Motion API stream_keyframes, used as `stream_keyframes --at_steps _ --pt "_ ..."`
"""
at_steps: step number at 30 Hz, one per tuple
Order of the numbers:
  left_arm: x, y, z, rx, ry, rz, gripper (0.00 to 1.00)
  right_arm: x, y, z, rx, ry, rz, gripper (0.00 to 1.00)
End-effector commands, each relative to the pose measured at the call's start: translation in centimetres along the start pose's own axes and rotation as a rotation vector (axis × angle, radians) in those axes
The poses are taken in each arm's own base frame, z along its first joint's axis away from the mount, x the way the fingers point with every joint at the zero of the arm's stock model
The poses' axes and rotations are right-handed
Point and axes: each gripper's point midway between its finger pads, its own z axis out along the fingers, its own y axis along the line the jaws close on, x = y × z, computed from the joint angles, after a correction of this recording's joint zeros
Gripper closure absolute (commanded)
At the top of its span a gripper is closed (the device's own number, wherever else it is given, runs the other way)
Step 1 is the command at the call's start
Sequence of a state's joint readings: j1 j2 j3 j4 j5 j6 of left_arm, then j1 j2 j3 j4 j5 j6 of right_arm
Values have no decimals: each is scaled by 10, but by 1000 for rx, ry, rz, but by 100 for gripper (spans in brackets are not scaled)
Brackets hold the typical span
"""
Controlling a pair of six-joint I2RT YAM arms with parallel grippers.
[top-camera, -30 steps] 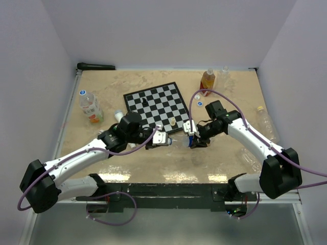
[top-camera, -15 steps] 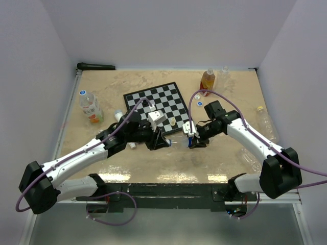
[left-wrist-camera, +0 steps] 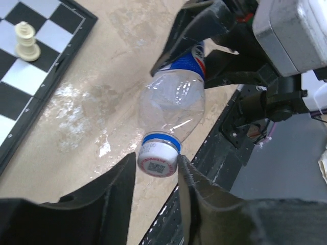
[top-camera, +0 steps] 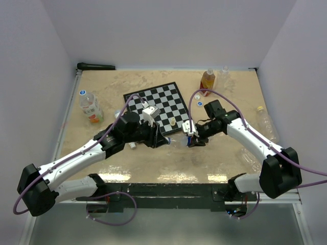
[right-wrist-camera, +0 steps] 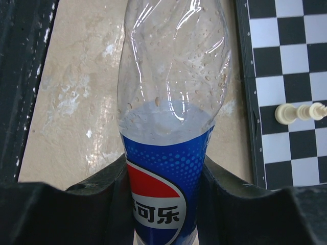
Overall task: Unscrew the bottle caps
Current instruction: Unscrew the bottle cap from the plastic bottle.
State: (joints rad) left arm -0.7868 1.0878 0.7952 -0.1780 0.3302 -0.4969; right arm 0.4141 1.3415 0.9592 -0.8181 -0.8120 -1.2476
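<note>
A clear Pepsi bottle [top-camera: 178, 140] lies tilted between my two grippers, just off the chessboard's near corner. My right gripper [right-wrist-camera: 166, 168] is shut on its blue-labelled body [right-wrist-camera: 166, 204], which fills the space between the jaws. The bottle's cap [left-wrist-camera: 158, 159], white with a blue ring, points at the left wrist camera. My left gripper [left-wrist-camera: 156, 164] stands round this cap at its fingertips: the right finger touches it and a thin sliver of tabletop shows by the left finger. From above, the left gripper [top-camera: 164, 141] and the right gripper [top-camera: 191, 138] face each other.
The chessboard [top-camera: 156, 104] lies behind the grippers with a cream piece [top-camera: 173, 122] and a black one [top-camera: 145, 102]. A capped bottle [top-camera: 90, 107] stands at the left and an orange one [top-camera: 207, 81] at the back. Clear bottles [top-camera: 266, 125] lie at the right, with loose caps [top-camera: 199, 103] near the board.
My left wrist has rolled round the cap, its camera box swinging from above the gripper to beside it. The right arm and the bottle have stayed put.
</note>
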Motion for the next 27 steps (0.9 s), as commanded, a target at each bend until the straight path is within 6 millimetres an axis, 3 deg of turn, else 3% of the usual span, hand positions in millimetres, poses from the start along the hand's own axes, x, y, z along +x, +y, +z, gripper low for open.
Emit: stream_keyframes --at_steps 1,6,15,19,22,27 --pt "-39 2 -15 -71 -129 49 52 1 3 -4 -9 21 24 100" --pt "-54 -3 -34 -78 -205 153 29 1 3 -4 -10 22 25 100" --pt "-78 -7 -67 -99 -330 522 4 1 2 -3 -10 23 25 100" --pt "-78 -20 -75 -33 -374 766 3 2 2 -3 -12 24 26 100" --pt "-59 -29 -73 73 -356 981 3 2 2 -3 -13 24 29 100" --pt "-39 -19 -61 103 -305 1111 4 2 3 -3 -14 25 31 100"
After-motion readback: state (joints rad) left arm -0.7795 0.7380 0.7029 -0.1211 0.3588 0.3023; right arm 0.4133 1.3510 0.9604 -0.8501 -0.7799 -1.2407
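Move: The bottle cap is right at the left hand's fingertips, barely 1 cm to the right of the hand point and level with it. The bottle's middle lies about 9 cm to the right and 5 cm lower. Down on the table, the pale chess piece is some 11 cm ahead and 4 cm right, with the chessboard's middle about 16 cm ahead and 1 cm left. From the right hand, gripping the bottle, the cap is roughly 11 cm left, 7 cm up and 1 cm ahead. The left fingers let go of the cap and spread almost fully while that hand backs off, up about 7 cm and left some 5 cm. The climb eases into a slight dip at the end. On the way the wrist rolls about 50 degrees about the finger line, clockwise looking along the fingers, undoing the previous twist; the right hand keeps gripping the bottle nearly still. ##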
